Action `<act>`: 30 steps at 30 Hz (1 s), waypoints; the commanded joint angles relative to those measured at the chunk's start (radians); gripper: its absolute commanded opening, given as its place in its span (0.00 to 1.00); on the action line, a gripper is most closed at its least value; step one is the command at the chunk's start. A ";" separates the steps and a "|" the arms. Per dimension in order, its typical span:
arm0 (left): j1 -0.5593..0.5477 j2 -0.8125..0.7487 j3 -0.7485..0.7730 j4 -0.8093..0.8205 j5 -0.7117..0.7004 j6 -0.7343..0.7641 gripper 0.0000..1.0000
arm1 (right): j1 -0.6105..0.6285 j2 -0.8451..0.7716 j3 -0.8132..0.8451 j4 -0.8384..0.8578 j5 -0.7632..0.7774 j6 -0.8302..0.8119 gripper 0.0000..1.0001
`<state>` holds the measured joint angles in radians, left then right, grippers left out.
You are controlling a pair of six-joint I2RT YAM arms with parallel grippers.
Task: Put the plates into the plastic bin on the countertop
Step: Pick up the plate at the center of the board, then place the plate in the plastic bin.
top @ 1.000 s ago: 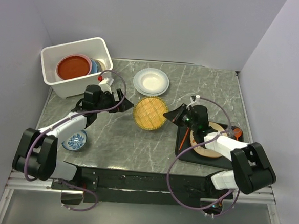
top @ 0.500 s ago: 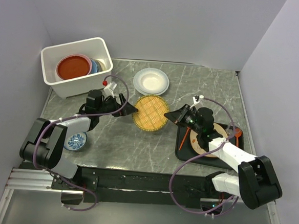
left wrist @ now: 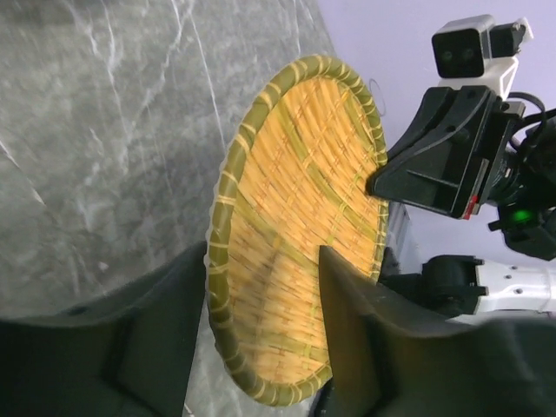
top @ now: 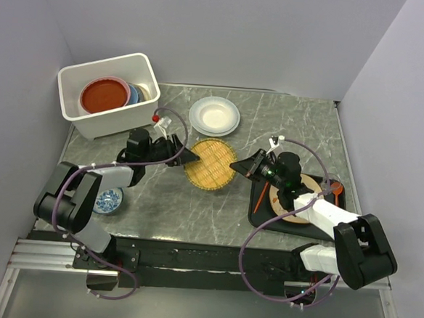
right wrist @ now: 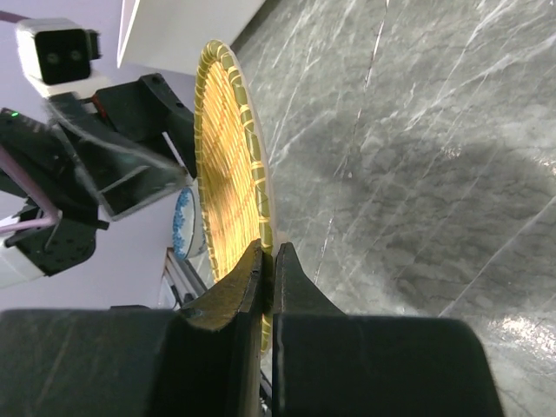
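Observation:
The woven yellow plate is tilted up off the countertop. My right gripper is shut on its right rim. My left gripper straddles the opposite rim: one finger sits behind the green edge, the other over the woven face, with a gap still showing. The white plastic bin stands at the back left and holds a red-orange plate and a light blue plate. A white plate lies behind the woven one.
A flat black tray at the right carries a cream plate, partly under my right arm, and a red utensil. A small blue-and-white bowl sits at the front left by my left arm.
My left gripper has reached right to the woven plate's left rim and its jaws have narrowed around it. The right gripper has shifted the plate slightly left and tipped it up.

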<state>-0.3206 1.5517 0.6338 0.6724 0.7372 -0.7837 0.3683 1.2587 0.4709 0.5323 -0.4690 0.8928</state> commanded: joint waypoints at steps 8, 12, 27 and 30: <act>-0.025 0.065 0.030 0.092 0.041 -0.025 0.01 | -0.008 -0.041 0.035 0.067 -0.025 0.005 0.09; -0.025 0.058 0.026 0.090 0.030 -0.026 0.01 | -0.009 -0.056 0.028 0.041 -0.019 -0.009 0.31; -0.025 -0.068 0.033 -0.085 -0.065 0.063 0.01 | -0.008 0.051 0.077 0.103 -0.089 0.011 0.74; -0.025 -0.085 0.032 -0.111 -0.084 0.073 0.01 | -0.006 0.065 0.068 0.126 -0.089 0.017 0.87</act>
<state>-0.3420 1.5116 0.6510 0.5789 0.6857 -0.7513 0.3573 1.3163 0.5037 0.5587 -0.5255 0.8993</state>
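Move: The woven plate, held level with both hands by the right gripper, has its middle about 6 cm to the left hand's right and 1 cm nearer the base; from the right hand it lies some 7 cm to the left. Counted from the left hand, the white plates are roughly 15 cm ahead, 6 cm to the right and 13 cm down, and the bin is about 17 cm ahead and 27 cm left. The tray lies some 20 cm right of the right hand, 8 cm back and 13 cm below. Already straddling the woven plate's left rim, the left fingers shut and pinch it at once, the hand easing about 1 cm to the right and then most of the way back while keeping its grip. Once that hold is made, the right hand, nearly in place after sinking a bit under 1 cm, opens to about three quarters and lets go of the opposite rim, its fingers staying spread around that edge. ##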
